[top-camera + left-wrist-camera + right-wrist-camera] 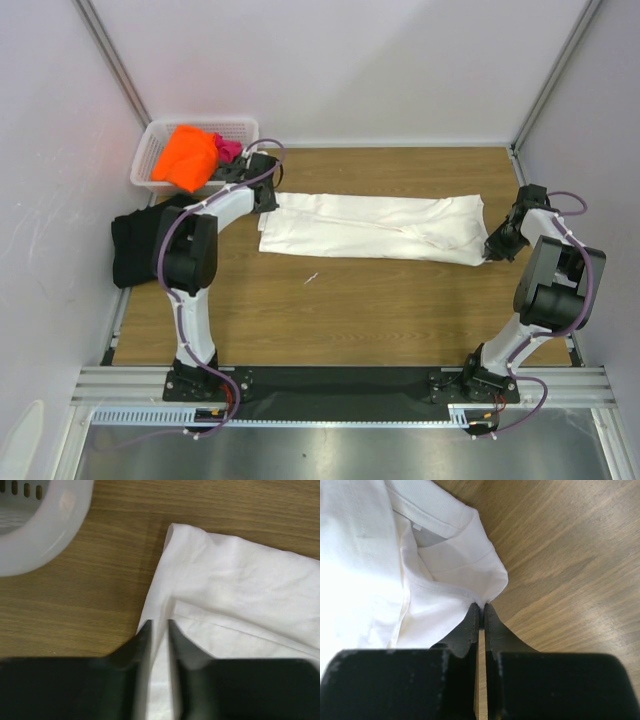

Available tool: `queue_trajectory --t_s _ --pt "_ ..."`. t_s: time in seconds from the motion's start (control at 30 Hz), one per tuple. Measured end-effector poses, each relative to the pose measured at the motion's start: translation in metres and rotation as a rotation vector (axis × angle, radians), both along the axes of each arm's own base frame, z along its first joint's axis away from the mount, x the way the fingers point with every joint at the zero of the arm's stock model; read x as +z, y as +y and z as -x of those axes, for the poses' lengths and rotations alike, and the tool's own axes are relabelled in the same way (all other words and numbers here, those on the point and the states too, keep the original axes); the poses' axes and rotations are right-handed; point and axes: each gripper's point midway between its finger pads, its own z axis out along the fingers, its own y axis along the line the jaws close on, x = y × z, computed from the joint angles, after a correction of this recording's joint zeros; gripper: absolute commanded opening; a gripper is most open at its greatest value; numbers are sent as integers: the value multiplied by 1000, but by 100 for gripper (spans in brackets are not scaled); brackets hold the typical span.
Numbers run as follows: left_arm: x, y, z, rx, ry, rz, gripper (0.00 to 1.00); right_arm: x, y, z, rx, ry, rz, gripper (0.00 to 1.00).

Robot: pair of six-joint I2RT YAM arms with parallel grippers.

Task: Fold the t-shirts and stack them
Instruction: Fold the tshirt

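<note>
A large white t-shirt (375, 228), folded into a long strip, lies across the middle of the table. My left gripper (266, 196) is at its left end. In the left wrist view its fingers (144, 645) stand a narrow gap apart astride the white t-shirt's (240, 590) flat edge, with cloth showing in the gap; a pinch does not show. My right gripper (482, 605) is shut on the shirt's (445, 565) right corner, low over the wood. A black t-shirt (133, 247) lies at the table's left edge. Orange (186, 155) and pink (229, 150) t-shirts sit in the basket.
The white lattice basket (235, 126) stands at the back left corner, close behind the left gripper, and its rim (45, 535) shows in the left wrist view. Bare wood (340, 310) lies between the shirt and the arm bases. Walls close in the table on three sides.
</note>
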Motion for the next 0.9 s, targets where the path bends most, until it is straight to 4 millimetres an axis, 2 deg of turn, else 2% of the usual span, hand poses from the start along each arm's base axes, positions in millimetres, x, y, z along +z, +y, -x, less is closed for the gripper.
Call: queue_trajectory --t_s 0.07,0.1,0.17,0.2,0.27,0.3,0.33,0.43,0.5,0.6,0.67,0.73,0.8,0.9 --pt "0 3 -1 -8 2 -7 40 0 1 0 3 -3 -7 0" --pt "0 4 -1 -9 1 -9 48 0 2 -1 5 -5 -14 5" --pt "0 6 -1 -14 4 -17 57 2 5 -2 9 -10 -28 16" --pt "1 7 0 -18 5 -21 61 3 6 -3 12 -14 -36 28" --pt "7 9 1 -26 4 -26 63 10 8 -7 20 -27 -50 37" --pt "12 9 2 -31 -1 -24 65 16 9 -10 23 -37 -57 48" --pt "20 8 3 -42 -9 -19 66 23 10 -15 25 -53 -63 53" --pt "52 3 7 -58 -57 3 70 51 10 -32 39 -125 -63 65" --pt "77 -4 10 -73 -102 16 74 77 11 -45 44 -197 -58 73" --pt "102 -23 20 -116 -146 40 93 112 18 -57 49 -296 -54 75" --pt "108 -42 29 -157 -150 60 94 127 27 -59 51 -336 -59 75" --pt "106 -58 40 -190 -134 80 95 132 38 -60 50 -358 -76 75" --pt "99 -70 51 -220 -105 90 95 126 51 -58 41 -360 -104 75" --pt "88 -83 64 -254 -62 112 95 94 74 -43 20 -299 -157 73"
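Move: Just right of the left hand and about 1 cm below its fingertips begins the folded white t-shirt, whose middle lies some 30 cm to the right and 6 cm back. Its near left corner is about 13 cm back and 4 cm left, and the laundry basket about 24 cm left and 16 cm farther out. From the right hand, which still pinches the near right corner, the t-shirt's middle is roughly 34 cm left and 10 cm ahead, about 1 cm down; the far right corner is 19 cm ahead and 2 cm left. Letting go of the near right corner, the right hand rises about 13 cm while going forward, its fingertips tilting outward some 20 degrees, then swings 7 cm left over the t-shirt and starts down, fingers well open. The left hand, its narrow gap spreading wide, lifts from the left end by about 11 cm, then travels right and back over the cloth, turning clockwise, sinking slightly at the end. ##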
